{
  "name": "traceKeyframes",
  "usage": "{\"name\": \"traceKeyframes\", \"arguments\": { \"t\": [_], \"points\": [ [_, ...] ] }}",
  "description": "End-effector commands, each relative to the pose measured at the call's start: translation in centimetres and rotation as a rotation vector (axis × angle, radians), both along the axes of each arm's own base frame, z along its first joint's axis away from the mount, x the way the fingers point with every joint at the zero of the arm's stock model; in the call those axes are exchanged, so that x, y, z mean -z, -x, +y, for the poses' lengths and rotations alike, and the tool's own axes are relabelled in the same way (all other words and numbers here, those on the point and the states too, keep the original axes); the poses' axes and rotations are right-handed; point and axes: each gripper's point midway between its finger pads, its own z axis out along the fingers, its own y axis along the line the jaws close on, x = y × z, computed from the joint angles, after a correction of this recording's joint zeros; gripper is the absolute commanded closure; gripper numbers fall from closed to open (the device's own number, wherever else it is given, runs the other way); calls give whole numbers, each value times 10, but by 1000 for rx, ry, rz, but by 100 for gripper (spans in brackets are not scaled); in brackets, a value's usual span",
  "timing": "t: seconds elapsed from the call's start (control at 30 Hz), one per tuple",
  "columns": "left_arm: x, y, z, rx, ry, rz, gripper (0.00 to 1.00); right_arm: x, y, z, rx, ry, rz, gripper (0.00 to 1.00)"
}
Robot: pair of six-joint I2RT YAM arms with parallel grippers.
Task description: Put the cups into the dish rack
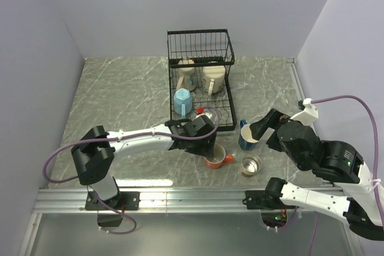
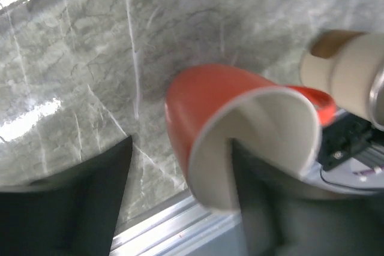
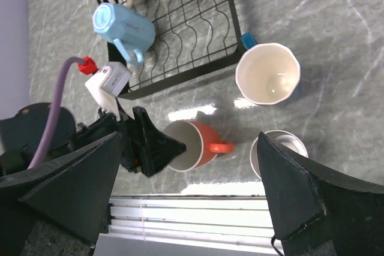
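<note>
The orange mug (image 1: 216, 159) stands upright on the marble table just in front of the dish rack (image 1: 201, 34). My left gripper (image 1: 207, 143) is open at its mouth, with one finger (image 2: 246, 184) inside the cup and the other (image 2: 90, 196) outside, apart from the wall. The light blue mug (image 1: 182, 99) and two cream mugs (image 1: 186, 71) (image 1: 214, 75) sit in the rack. The dark blue mug (image 1: 248, 136) and the steel cup (image 1: 251, 164) stand on the table to the right. My right gripper (image 3: 189, 136) is open and empty, high above them.
An aluminium rail (image 1: 180, 196) runs along the table's near edge, close in front of the orange mug (image 3: 201, 142). Lilac walls close in the left, back and right sides. The left arm's purple cable with a red clip (image 3: 88, 63) hangs near the rack's front edge (image 3: 180, 70).
</note>
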Motion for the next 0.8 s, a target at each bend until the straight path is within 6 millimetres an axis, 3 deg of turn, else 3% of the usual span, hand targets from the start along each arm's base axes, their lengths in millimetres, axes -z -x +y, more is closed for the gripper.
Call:
{"name": "traceKeyframes", "arguments": {
  "t": [0.0, 0.07, 0.1, 0.17, 0.2, 0.23, 0.33, 0.43, 0.47, 0.53, 0.57, 0.6, 0.63, 0.7, 0.73, 0.77],
  "points": [
    [-2, -7, -12, -15, 7, -1, 40, 1, 1, -11, 43, 11, 0, 0],
    [7, -5, -14, -15, -2, 20, 50, 2, 1, -11, 41, 13, 2, 0],
    [7, -4, -19, -9, 19, 29, 61, 3, 2, -11, 37, 15, 5, 0],
    [7, -3, -21, -14, 38, 40, 74, 4, 2, -10, 31, 18, 7, 0],
    [6, -2, -22, -17, 43, 42, 91, 5, 2, -10, 29, 16, 8, 0],
    [6, -3, -20, -24, 34, 42, 99, 4, 3, -9, 26, 13, 8, 0],
    [1, -9, -8, -60, -6, 10, 100, 3, 3, -7, 13, 0, 2, 0],
    [-18, -17, 5, -104, 22, -39, 100, -6, 1, 5, -28, -45, -20, 0],
    [-42, -21, 5, -122, 95, -77, 100, -7, 5, 17, -92, -65, -14, 0],
    [-58, -23, 13, -146, 154, -128, 100, -18, 3, 46, -178, -145, -36, 0],
    [-95, -28, 11, -155, 277, -199, 100, -19, 10, 66, -273, -185, -12, 0],
    [-109, -28, 13, -157, 329, -233, 100, -15, 14, 82, -327, -212, 10, 0],
    [-114, -27, 19, -162, 361, -266, 100, -25, 11, 103, -373, -276, -5, 0],
    [-167, -30, 33, -183, 514, -393, 100, -24, 26, 136, -508, -363, 54, 0],
    [-171, -29, 41, -184, 535, -423, 100, -38, 24, 153, -551, -431, 30, 0],
    [-196, -24, 54, -185, 597, -479, 100, -43, 25, 161, -577, -472, 37, 0]
  ]
}}
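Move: Close beneath the left hand, the orange cup stands upright, its middle about 3 cm right, 1 cm back and 5 cm down. The dark-blue cup is some 14 cm right and 6 cm ahead of that hand, the metal cup about 15 cm right and 4 cm back, and the rack's near edge roughly 9 cm ahead and 2 cm left. From the right hand, the orange cup lies about 13 cm left, level fore and aft, and 26 cm below. Sinking about 2 cm, the left hand shuts its fingers on the orange cup's left wall, pinching it near the rim, then pulls up fast by some 12 cm while veering left and swinging its fingertips up towards the right. The waiting right hand, fingers kept wide open, then sweeps about 10 cm left towards the cup, turning some 20 degrees counter-clockwise. ##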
